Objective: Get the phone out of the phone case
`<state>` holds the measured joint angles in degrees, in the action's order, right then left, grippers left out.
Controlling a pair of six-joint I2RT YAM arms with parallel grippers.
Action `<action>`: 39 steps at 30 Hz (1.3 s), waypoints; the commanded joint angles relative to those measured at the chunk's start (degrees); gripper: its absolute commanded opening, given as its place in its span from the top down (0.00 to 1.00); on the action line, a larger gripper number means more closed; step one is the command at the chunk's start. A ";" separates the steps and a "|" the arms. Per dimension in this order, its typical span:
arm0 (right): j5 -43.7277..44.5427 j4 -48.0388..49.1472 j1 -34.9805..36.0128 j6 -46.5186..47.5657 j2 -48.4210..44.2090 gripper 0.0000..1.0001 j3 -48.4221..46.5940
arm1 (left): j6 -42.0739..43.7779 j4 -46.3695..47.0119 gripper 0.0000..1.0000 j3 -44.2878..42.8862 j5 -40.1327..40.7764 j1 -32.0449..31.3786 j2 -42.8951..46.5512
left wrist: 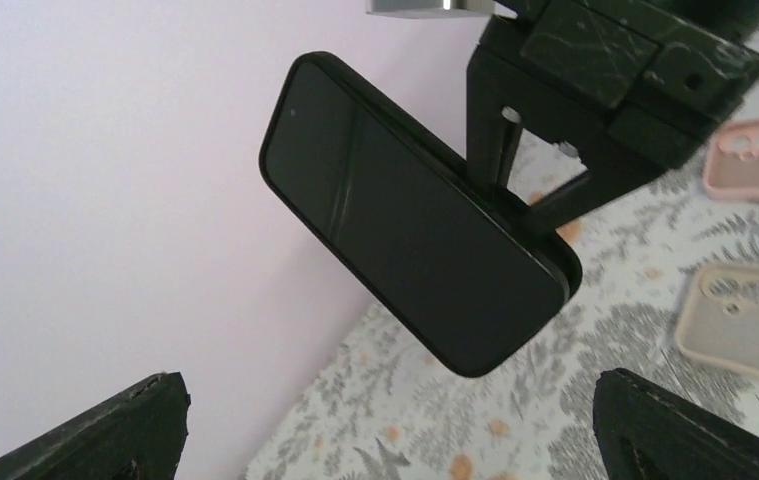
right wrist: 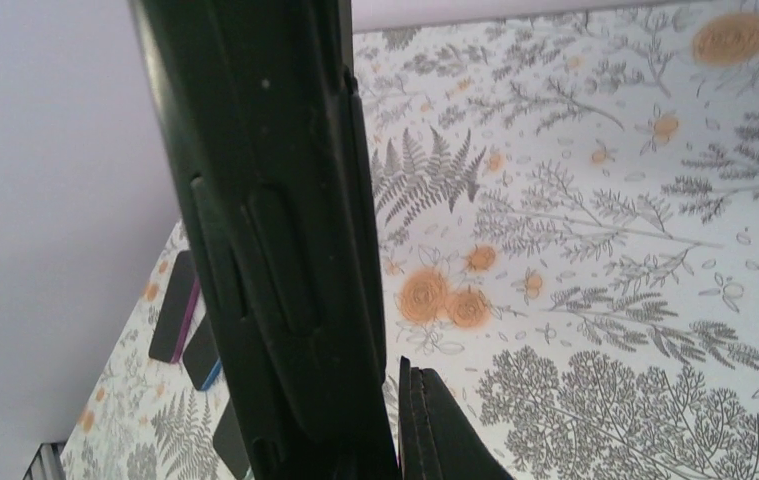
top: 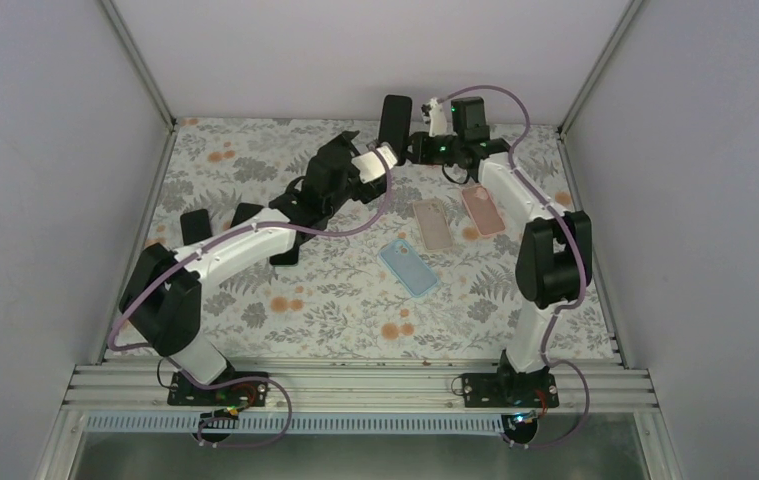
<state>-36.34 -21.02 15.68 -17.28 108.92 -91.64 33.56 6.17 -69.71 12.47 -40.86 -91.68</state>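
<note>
A black phone case [left wrist: 415, 215] with the phone in it hangs in the air near the back wall, dark screen facing the left wrist camera. My right gripper [top: 415, 146] is shut on its edge; two dark fingers [left wrist: 501, 150] show behind it. In the right wrist view the case [right wrist: 275, 230] fills the left half edge-on, with one finger [right wrist: 445, 430] pressed against it. My left gripper [left wrist: 390, 435] is open just short of the case's lower end, with nothing between its fingers; in the top view it [top: 367, 152] sits left of the phone case [top: 395, 120].
Two pink empty cases [top: 483, 210] [top: 432, 222] and a light blue one [top: 408, 267] lie right of centre on the floral cloth. Dark phones [top: 193, 225] [top: 245, 215] lie on the left. The back wall stands close behind the held case.
</note>
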 commanded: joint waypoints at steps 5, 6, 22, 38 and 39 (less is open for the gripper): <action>2.83 8.27 2.38 -4.12 -5.41 0.96 -1.61 | -2.35 10.44 0.00 -0.71 2.40 -1.02 -3.63; 2.85 8.90 2.67 -4.50 -5.61 0.96 -1.33 | -2.35 11.14 0.00 -0.80 2.72 -1.18 -4.20; 4.17 10.48 4.62 -4.34 -6.59 0.96 -0.74 | 0.37 19.88 0.00 1.42 8.46 -1.50 -7.06; 2.05 10.99 5.52 -5.44 -7.63 0.96 0.81 | 13.99 39.28 0.01 6.45 17.78 -1.06 -7.74; 1.99 11.11 5.65 -5.52 -7.55 0.96 0.91 | 14.24 40.39 0.01 6.65 17.69 -1.06 -7.61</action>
<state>-32.27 -13.37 20.12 -21.78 104.47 -91.20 43.11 36.16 -63.72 26.55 -42.30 -98.72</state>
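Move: The black phone in its case stands roughly upright, screen towards the open left hand, its middle about 8 cm ahead, 7 cm to the right and level with that hand. The right fingers already pinch its lower right edge; its middle lies some 4 cm above, 3 cm left and 2 cm ahead of them. From the left hand, on the table about 27 cm below, the grey case lies 20 cm right and 3 cm ahead, the blue case 13 cm right and 9 cm back. Upward first, then also leftward, the right hand carries the pinched phone about 5 cm higher and 3 cm left, tipping up slightly. The left hand eases forward about 3 cm towards the phone's lower part, bobbing and drifting right before coming back left, while its wide-open fingers tip up and turn somewhat counter-clockwise. ##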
